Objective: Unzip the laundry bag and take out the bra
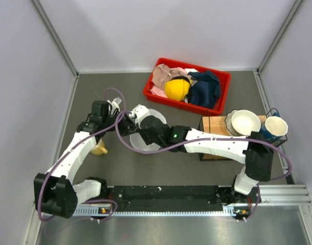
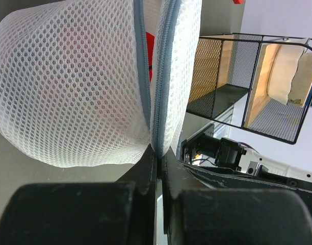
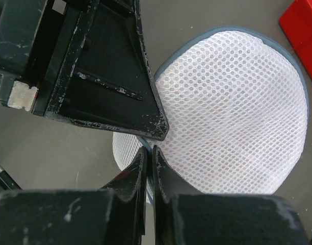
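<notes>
The laundry bag (image 1: 145,146), a white mesh ball with a grey-blue zip, lies left of the table's centre under both wrists. In the left wrist view the bag (image 2: 74,92) fills the upper left. Its zip tapes stand slightly apart near the top, and the red bra (image 2: 149,51) shows in that gap and faintly through the mesh. My left gripper (image 2: 159,153) is shut on the zip seam at the bag's lower edge. My right gripper (image 3: 150,150) is shut on the bag's grey-blue rim (image 3: 232,102), right beside a left finger (image 3: 110,76).
A red bin (image 1: 219,76) of cloths with a yellow round thing stands at the back. To the right are a wooden block (image 1: 213,125), a white bowl (image 1: 245,122), a blue cup (image 1: 275,126) and a black wire rack (image 2: 248,87). A yellow object (image 1: 99,149) lies under the left arm.
</notes>
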Controlling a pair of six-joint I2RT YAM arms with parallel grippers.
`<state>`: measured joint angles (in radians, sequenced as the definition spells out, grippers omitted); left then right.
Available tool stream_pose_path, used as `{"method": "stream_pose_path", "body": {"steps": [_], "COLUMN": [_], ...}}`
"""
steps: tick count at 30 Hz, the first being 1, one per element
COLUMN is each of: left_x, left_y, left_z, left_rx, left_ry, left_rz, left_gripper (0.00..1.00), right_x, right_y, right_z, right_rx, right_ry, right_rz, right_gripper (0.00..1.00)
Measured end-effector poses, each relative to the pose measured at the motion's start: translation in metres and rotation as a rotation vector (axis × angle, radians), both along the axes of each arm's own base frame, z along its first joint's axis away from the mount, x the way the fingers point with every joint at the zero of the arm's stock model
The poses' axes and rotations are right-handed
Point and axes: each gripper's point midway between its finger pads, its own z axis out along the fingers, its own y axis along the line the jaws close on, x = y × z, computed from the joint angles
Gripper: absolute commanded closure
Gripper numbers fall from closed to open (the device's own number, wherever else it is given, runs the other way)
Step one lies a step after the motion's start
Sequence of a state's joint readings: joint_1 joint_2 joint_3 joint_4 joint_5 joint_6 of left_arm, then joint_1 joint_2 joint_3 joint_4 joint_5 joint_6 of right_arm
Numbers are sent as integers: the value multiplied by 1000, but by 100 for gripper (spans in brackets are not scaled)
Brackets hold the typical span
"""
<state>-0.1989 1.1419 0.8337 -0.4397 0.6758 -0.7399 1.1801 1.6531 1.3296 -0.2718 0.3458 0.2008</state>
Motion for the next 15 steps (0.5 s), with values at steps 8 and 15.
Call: {"method": "stream_pose_path", "body": {"steps": [8,15], "left_x": [-3,0], "left_y": [3,6], "left_z": [-1,18], "left_rx": [24,40], "left_ry": [0,-64], "left_rz": [-3,8], "left_gripper": [13,14], "right_x": [8,20], "right_y": [-21,-60], "right_z": [4,18], "right_rx": [35,136], "right_ry": [-19,-28], "right_rz": [-50,-124], "right_gripper": [100,100]}}
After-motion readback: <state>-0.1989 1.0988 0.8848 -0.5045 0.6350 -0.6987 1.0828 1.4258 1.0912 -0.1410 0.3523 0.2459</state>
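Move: Both hands already pinch the laundry bag's zipped rim, fingertips almost meeting; the bag's middle lies about 5 cm right of either hand, 1 or 2 cm ahead and some 7 cm lower. From the right hand, the yellow mug stands roughly 14 cm left and 6 cm back, the red bin about 19 cm right and 18 cm ahead, both some 12 cm below. Left fingers open and let go of the rim while the right, still pinching it, pulls about 6 cm right. ##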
